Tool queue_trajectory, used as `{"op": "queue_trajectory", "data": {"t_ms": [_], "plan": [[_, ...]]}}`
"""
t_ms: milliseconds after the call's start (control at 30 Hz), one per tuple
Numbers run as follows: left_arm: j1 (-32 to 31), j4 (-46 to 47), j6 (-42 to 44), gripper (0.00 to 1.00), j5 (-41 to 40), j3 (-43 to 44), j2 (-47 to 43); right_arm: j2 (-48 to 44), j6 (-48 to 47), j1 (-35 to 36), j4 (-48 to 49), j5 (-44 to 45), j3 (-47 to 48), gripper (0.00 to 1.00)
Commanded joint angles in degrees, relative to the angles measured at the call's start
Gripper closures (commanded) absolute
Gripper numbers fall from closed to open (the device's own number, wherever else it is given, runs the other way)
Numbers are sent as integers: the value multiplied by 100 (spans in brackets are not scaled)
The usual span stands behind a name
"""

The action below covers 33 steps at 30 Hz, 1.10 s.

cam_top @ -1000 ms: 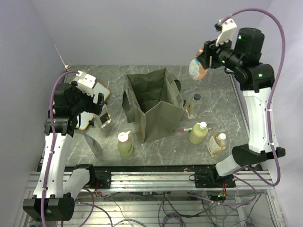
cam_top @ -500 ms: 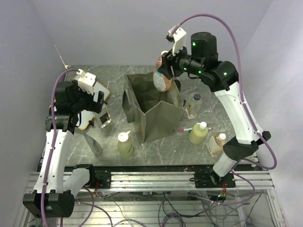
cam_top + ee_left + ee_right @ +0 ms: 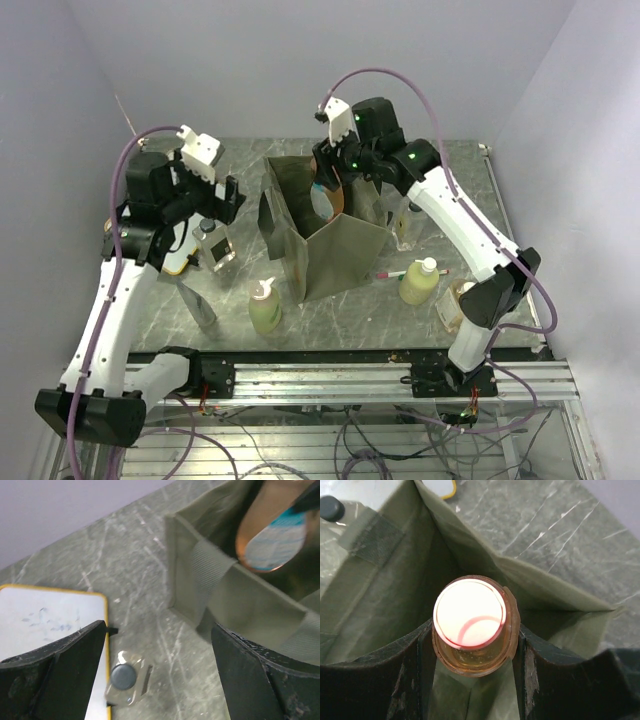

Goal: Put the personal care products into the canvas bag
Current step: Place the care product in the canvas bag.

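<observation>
My right gripper (image 3: 328,186) is shut on the slim orange bottle (image 3: 324,202), holding it by its white-capped top (image 3: 469,612) inside the mouth of the olive canvas bag (image 3: 335,255). In the right wrist view the bag's walls (image 3: 395,570) surround the bottle below my right gripper (image 3: 470,656). My left gripper (image 3: 160,672) hangs open and empty above the black-lidded jar (image 3: 123,677), left of the bag. On the table stand a yellow-green bottle (image 3: 265,308), a second one (image 3: 418,283), the amber square bottle (image 3: 452,308) and a grey tube (image 3: 197,302).
A yellow-edged whiteboard (image 3: 47,620) lies left of the jar. A pen (image 3: 392,273) lies right of the bag. A clear bottle with a dark cap (image 3: 404,228) stands by the bag's right side, partly behind the right arm. The wall runs along the table's back.
The right arm swung left from the far right with the orange bottle and lowered it into the bag's mouth. The left gripper shifted right and up, toward the bag.
</observation>
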Motion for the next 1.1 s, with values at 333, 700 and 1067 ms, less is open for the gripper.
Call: {"op": "queue_trajectory", "data": {"t_ms": [333,700,1067], "plan": [[-921,509,-1959,4,-138,777,1127,-237,225,-4,2016,171,-966,100],[-1013,765,-2864,11,-368,1040,1655,-283,148,-2,2369,247,-1517,100],[-1031,862,-3178,27,-175,954,1917,-364,118,2,2798,272,-2056,100]]}}
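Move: My right hand holds the orange bottle over the canvas bag, whose mouth has its middle about 5 cm below this hand, 2 cm back and 1 cm left. The black-capped bottle stands level with it, some 22 cm right and 23 cm down. For my empty left hand, the bag's left rim lies about 7 cm ahead, 10 cm right and 5 cm down; the grey-capped bottle is level with it, 4 cm left and 20 cm below. I lower the orange bottle about 10 cm into the canvas bag with my right hand, easing slightly forward and keeping my grip. Meanwhile my left hand swings about 9 cm right, then 5 cm forward to the bag's left rim and its strap, dipping a little, rolling its left side down and tipping its fingers down by about 20 degrees each, and starting to close them near the end. ##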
